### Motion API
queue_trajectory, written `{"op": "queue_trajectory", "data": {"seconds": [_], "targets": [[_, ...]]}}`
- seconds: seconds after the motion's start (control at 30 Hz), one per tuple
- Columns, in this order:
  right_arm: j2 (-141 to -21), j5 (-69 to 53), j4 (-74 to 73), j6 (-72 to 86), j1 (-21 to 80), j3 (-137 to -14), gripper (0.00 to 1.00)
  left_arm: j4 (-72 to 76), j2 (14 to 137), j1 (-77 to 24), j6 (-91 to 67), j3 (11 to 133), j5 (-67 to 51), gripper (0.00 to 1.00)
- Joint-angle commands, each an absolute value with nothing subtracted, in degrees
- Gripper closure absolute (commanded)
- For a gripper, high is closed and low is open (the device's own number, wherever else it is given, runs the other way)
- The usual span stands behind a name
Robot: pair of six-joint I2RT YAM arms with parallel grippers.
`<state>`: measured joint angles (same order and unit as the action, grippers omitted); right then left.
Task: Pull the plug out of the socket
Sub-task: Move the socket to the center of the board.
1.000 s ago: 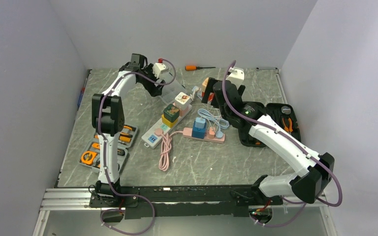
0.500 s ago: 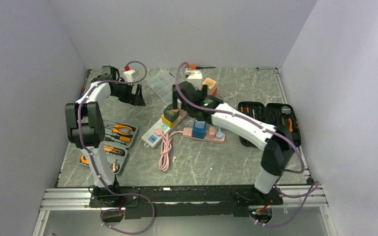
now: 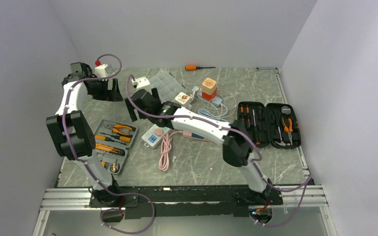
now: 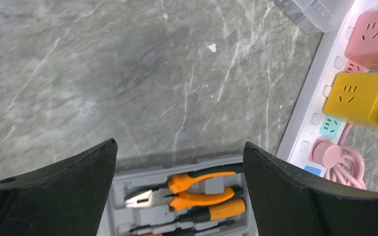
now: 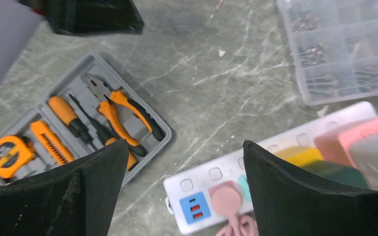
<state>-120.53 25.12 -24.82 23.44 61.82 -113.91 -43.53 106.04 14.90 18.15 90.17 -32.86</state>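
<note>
A white power strip lies slantwise at the table's middle, its near end showing in the top view. A round pink plug sits in its socket beside a blue USB panel, and its pink cord is coiled in front. A yellow cube adaptor and a pink one stand further along the strip. My right gripper hangs open above the strip's near end, touching nothing. My left gripper is open at the back left, over bare table and the tool case edge.
A grey tool case with orange pliers lies left of the strip. A clear organiser box sits behind it. An open black tool case is at the right, an orange cube and a screwdriver at the back.
My right arm has swung left from the back middle to above the strip's near end. My left arm has drawn back toward the back left corner. Both grippers stay open.
</note>
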Motion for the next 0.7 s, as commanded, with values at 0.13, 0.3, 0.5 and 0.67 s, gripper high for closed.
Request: {"op": "queue_trajectory", "data": {"seconds": [0.13,0.3,0.5,0.67], "targets": [[-133.4,18.7,-21.5,19.9,59.3,-119.8,0.12,-44.9,96.3,17.3,19.0,86.8,-31.1,0.01],[-138.5,20.3,-21.8,19.0,58.4,-123.9,0.12,-47.3,95.7,18.6,19.6,87.9,-29.7,0.01],[-143.3,21.8,-26.3,21.3,56.6,-126.5,0.13,-44.9,93.6,18.6,19.5,85.4,-29.9,0.01],[-137.6,25.8,-26.7,24.3,55.1,-114.1,0.15,-44.4,94.5,18.6,19.0,85.6,-30.2,0.01]]}}
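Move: The white socket strip slants under the right hand, its middle about 8 cm to the right, 1 cm ahead and some 17 cm below. The clear parts box lies about 17 cm ahead and 8 cm right, the grey tool tray some 18 cm left and 10 cm back, both on the table. From the left hand, the strip's middle is about 29 cm right, 10 cm back and 10 cm lower. The open right hand drops about 16 cm to the strip's left edge, easing 4 cm forward; left hand withdraws. ##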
